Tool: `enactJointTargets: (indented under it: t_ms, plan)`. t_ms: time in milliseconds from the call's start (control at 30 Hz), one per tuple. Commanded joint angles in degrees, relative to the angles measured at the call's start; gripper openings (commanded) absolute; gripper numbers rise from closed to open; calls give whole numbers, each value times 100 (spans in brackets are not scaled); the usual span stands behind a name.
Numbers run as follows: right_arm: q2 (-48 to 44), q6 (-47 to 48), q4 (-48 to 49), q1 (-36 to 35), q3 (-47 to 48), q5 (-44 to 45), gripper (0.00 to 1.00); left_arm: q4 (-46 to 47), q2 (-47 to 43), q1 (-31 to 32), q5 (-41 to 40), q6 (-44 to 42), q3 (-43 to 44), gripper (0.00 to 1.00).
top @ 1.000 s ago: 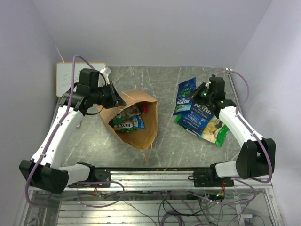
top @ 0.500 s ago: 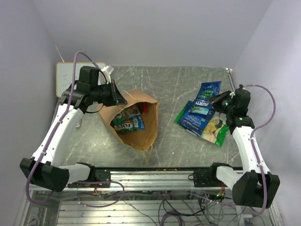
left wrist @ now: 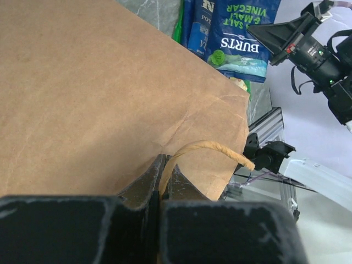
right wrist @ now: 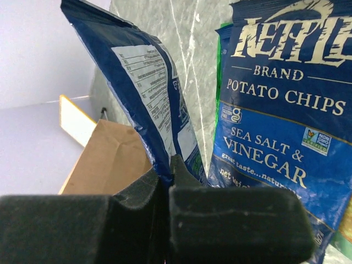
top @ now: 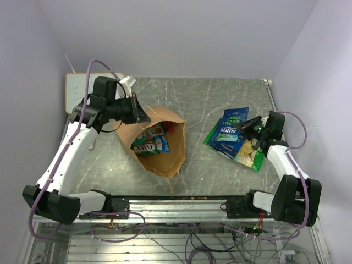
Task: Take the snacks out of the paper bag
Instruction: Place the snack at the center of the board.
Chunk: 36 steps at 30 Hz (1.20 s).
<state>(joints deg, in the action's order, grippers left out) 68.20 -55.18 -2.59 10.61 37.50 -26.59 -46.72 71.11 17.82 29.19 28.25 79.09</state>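
Note:
The brown paper bag (top: 165, 151) lies on its side, mouth facing the camera, with several snacks (top: 148, 142) showing inside. My left gripper (top: 140, 114) is shut on the bag's twisted paper handle (left wrist: 203, 147) at the top rim. My right gripper (top: 250, 125) is shut on the edge of a blue Burts packet (top: 231, 126), holding it just over the pile at the right. In the right wrist view this blue packet (right wrist: 148, 93) stands up from the closed fingers. Below it lie a blue Kettle chips packet (right wrist: 286, 110) and a green-and-yellow packet (top: 250, 158).
A small whiteboard (top: 77, 91) leans at the back left corner, behind the left arm. The metal rail (top: 181, 201) with the arm bases runs along the near table edge. Walls close in on both sides.
The right arm swung the blue Burts packet out to the right, then brought it back lower over the pile. The left gripper kept hold of the bag handle.

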Motion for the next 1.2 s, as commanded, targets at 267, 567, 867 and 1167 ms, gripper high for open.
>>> enactJointTargets:
  t_ms: [267,567,867,1167]
  plan:
    - [554,-1224,1727,76,-799,-161,0,154,-72,81,29,-122,49,7]
    - [395,-1840,2259,209,-1573,343,0,98,28,81,-17,-126,166,7]
    - [504,-1739,2193,300,-1836,592,0,97,188,81,-38,-203,293,7]
    - [1023,-1097,2029,336,-1556,237,2,76,277,79,-15,-278,355,7]
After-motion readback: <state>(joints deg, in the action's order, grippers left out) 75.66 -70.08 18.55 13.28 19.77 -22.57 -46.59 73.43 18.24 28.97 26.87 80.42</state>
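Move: Below the right hand, which already holds the blue Burts bag, the Kettle chip bag it is being laid on lies about 12 cm down, 3 cm to the left and 1 cm back. Under that, the green chip bag has its middle some 3 cm back and 2 cm right of the hand, 13 cm down. The paper bag is roughly 35 cm left, level with the hand and 7 cm lower. From the left hand, the Kettle bag lies about 42 cm right, 7 cm ahead and 27 cm down. Sinking about 9 cm towards the Kettle bag, the right hand brings the Burts bag down flatter onto the snack pile, drifting a couple of centimetres back and to the right once under way. Meanwhile the wrist turns some 15 degrees clockwise, rolls its left side up and tips slightly further down; the fingers stay shut on the bag's edge. ##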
